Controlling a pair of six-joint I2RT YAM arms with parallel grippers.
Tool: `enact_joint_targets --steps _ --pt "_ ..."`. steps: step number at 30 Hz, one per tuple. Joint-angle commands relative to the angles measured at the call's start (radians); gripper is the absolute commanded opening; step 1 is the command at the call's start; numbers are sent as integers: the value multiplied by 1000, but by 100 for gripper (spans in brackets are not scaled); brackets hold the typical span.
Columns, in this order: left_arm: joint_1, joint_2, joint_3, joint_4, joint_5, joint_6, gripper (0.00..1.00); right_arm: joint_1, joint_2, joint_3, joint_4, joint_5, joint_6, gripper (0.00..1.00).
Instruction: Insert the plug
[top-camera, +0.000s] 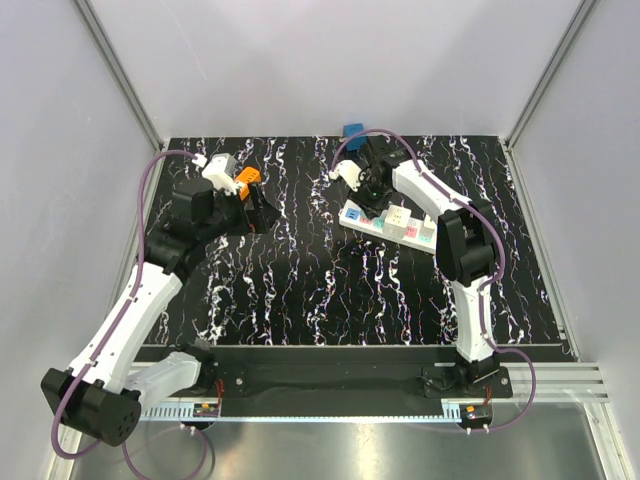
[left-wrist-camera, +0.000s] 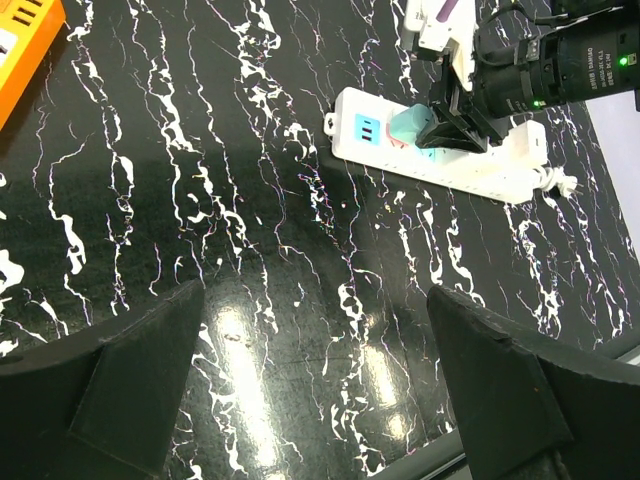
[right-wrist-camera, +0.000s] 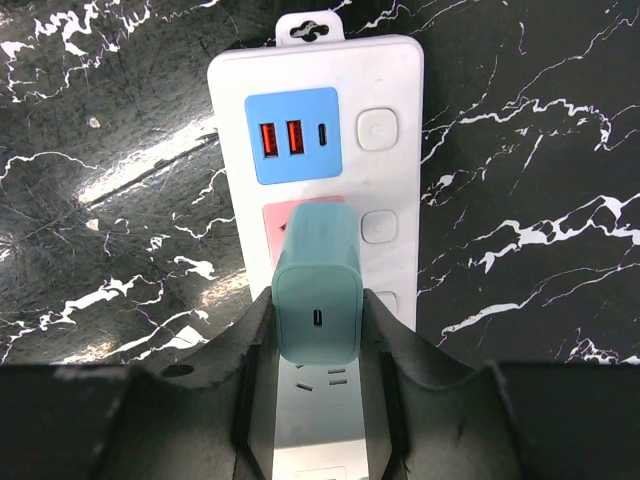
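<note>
A white power strip (right-wrist-camera: 390, 90) lies flat on the black marble table, with a blue USB panel (right-wrist-camera: 292, 135) and a pink socket panel under it. My right gripper (right-wrist-camera: 317, 322) is shut on a teal plug (right-wrist-camera: 317, 285) and holds it upright over the pink panel. The plug's prongs are hidden, so I cannot tell whether they are in. In the top view the right gripper (top-camera: 372, 192) is at the strip's (top-camera: 395, 228) left end. My left gripper (left-wrist-camera: 315, 300) is open and empty above bare table, left of the strip (left-wrist-camera: 480, 170).
An orange power strip (top-camera: 247, 177) lies at the back left near my left gripper (top-camera: 255, 212); it also shows in the left wrist view (left-wrist-camera: 25, 40). A blue block (top-camera: 354, 130) sits at the table's far edge. White adapters (top-camera: 400, 217) stand on the white strip.
</note>
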Motion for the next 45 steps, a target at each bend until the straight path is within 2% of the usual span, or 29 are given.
enact_joint_targets --steps 1,9,12,18,24,31,33,34,40,41,45 --pt "6 -10 -1 33 -1 -6 99 29 184 -106 -28 -11 17 0" --pt "16 -17 -3 33 -16 -6 99 35 250 22 -131 -55 22 0" --pt "16 -26 -4 33 -19 -3 99 58 275 53 -177 -22 37 0" --pt "24 -33 -1 33 -24 -1 99 66 261 11 -168 31 37 0" --pt "29 -23 0 33 -7 -6 99 65 229 -40 -84 61 74 0" --pt "33 -26 -20 54 27 0 99 65 177 44 -56 80 79 35" --pt "32 -27 -20 57 21 3 99 65 134 75 -53 80 79 47" --pt "33 -24 -21 56 4 2 99 66 119 84 -56 78 80 59" --pt "47 -4 -20 57 28 -4 99 65 -9 107 -51 72 76 63" --pt "49 -4 -21 56 28 -1 99 65 -45 103 -48 74 77 67" --pt "53 -7 -26 54 15 19 99 65 -138 44 -2 95 105 71"
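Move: The right gripper already holds the teal plug over the pink socket of the white strip, which lies about 1 cm left of the hand point and some 3 cm below it. The blue USB panel is about 4 cm left and 1 cm ahead. The white cube adapter sits roughly 6 cm right and 2 cm back. From the left hand, the pink socket is about 15 cm ahead, 20 cm right and 24 cm below. Keep the right gripper shut on the teal plug and work it forward and left by about 1 cm each, bearing down about 1 cm on the pink socket. Ease up slightly, then open the fingers wide to let go of the plug and begin backing off, rising a good 1.5 cm while drawing back towards the base. ##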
